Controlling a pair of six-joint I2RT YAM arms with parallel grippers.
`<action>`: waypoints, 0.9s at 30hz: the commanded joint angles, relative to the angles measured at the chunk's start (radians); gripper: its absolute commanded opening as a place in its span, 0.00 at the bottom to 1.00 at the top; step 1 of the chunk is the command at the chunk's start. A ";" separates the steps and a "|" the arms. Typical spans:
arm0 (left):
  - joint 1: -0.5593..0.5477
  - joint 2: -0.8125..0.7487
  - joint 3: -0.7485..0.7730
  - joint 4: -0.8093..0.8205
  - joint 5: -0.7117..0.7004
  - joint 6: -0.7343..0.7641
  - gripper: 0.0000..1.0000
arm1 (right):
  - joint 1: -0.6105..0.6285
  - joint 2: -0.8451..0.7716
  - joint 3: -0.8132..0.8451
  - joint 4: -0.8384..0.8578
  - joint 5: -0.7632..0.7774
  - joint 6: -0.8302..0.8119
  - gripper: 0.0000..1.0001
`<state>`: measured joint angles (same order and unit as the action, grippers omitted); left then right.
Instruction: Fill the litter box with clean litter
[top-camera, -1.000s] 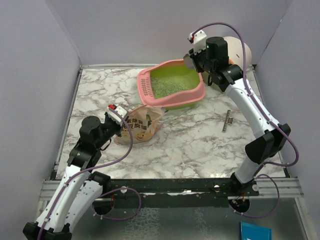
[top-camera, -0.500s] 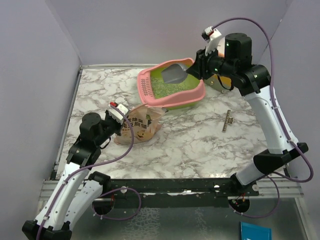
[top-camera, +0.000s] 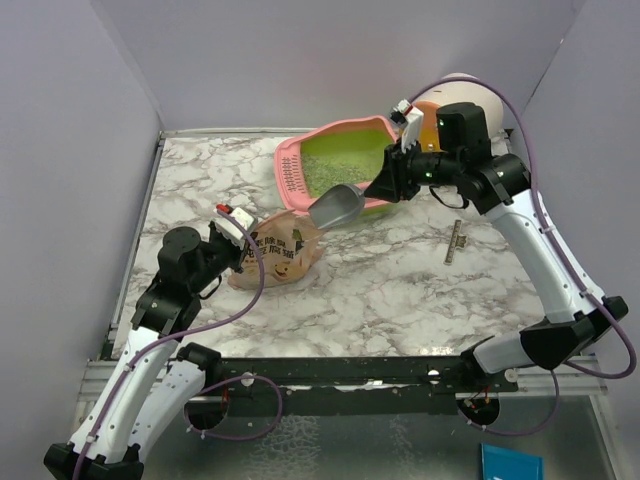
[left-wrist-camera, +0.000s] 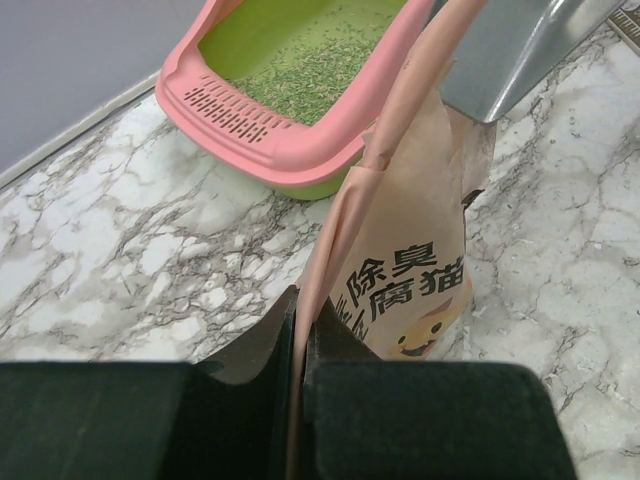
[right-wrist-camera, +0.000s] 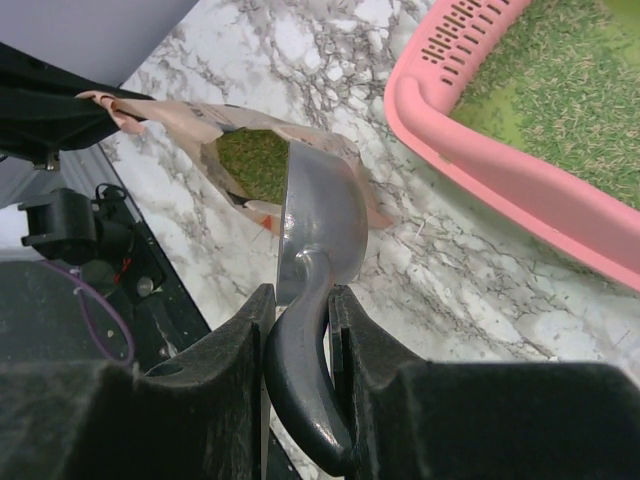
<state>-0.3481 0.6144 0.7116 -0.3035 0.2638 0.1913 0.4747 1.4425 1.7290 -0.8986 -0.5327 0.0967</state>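
Note:
The pink litter box (top-camera: 290, 172) stands at the back of the table, its green floor partly covered with clean litter (top-camera: 335, 170). In front of it stands a tan pouch (top-camera: 280, 255), its mouth held open by my left gripper (top-camera: 238, 250), which is shut on the pouch's edge (left-wrist-camera: 300, 320). More greenish granules (right-wrist-camera: 250, 160) show inside the pouch. My right gripper (top-camera: 388, 183) is shut on the handle of a grey metal scoop (right-wrist-camera: 320, 230). The scoop's empty bowl (top-camera: 337, 207) hangs just above the pouch's mouth, between pouch and box.
A round white and orange bin (top-camera: 452, 100) stands behind the right arm at the back right corner. A small dark strip (top-camera: 457, 241) lies on the marble to the right. Grey walls close in the table on three sides.
The right arm has swung the scoop from over the litter box down and forward to the pouch's mouth. The left arm and the pouch have stayed put.

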 joint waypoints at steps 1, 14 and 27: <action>-0.001 -0.014 0.024 0.161 0.070 -0.038 0.00 | 0.022 -0.054 -0.022 0.050 -0.070 0.014 0.01; -0.002 0.001 0.038 0.124 0.105 -0.034 0.00 | 0.082 0.040 0.008 0.102 -0.062 0.018 0.01; -0.002 0.001 0.049 0.118 0.120 -0.030 0.00 | 0.162 0.156 0.038 0.095 0.031 -0.003 0.01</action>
<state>-0.3481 0.6273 0.7116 -0.3008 0.3096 0.1780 0.6060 1.5658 1.7176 -0.8307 -0.5549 0.1028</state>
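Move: The empty scoop is in the right gripper, which is bound for the litter bag's open mouth, about 16 cm to its left, 3 cm ahead and 11 cm below. The bag corner the left gripper pinches is roughly 23 cm left, 4 cm back and 8 cm lower; the litter box lies some 23 cm ahead, 3 cm left and 27 cm down. From the left gripper the mouth is about 6 cm ahead, 7 cm right and 3 cm below. Keep the right gripper shut on the scoop handle and carry the scoop left towards the bag's mouth, about 5.5 cm in all. Draw back a couple of centimetres at first, then sink some 3.5 cm as you go on left, swinging the hand slightly counter-clockwise so the blade's tip dips in at the opening. Keep the left fingers pinching the bag's corner to hold it up. ##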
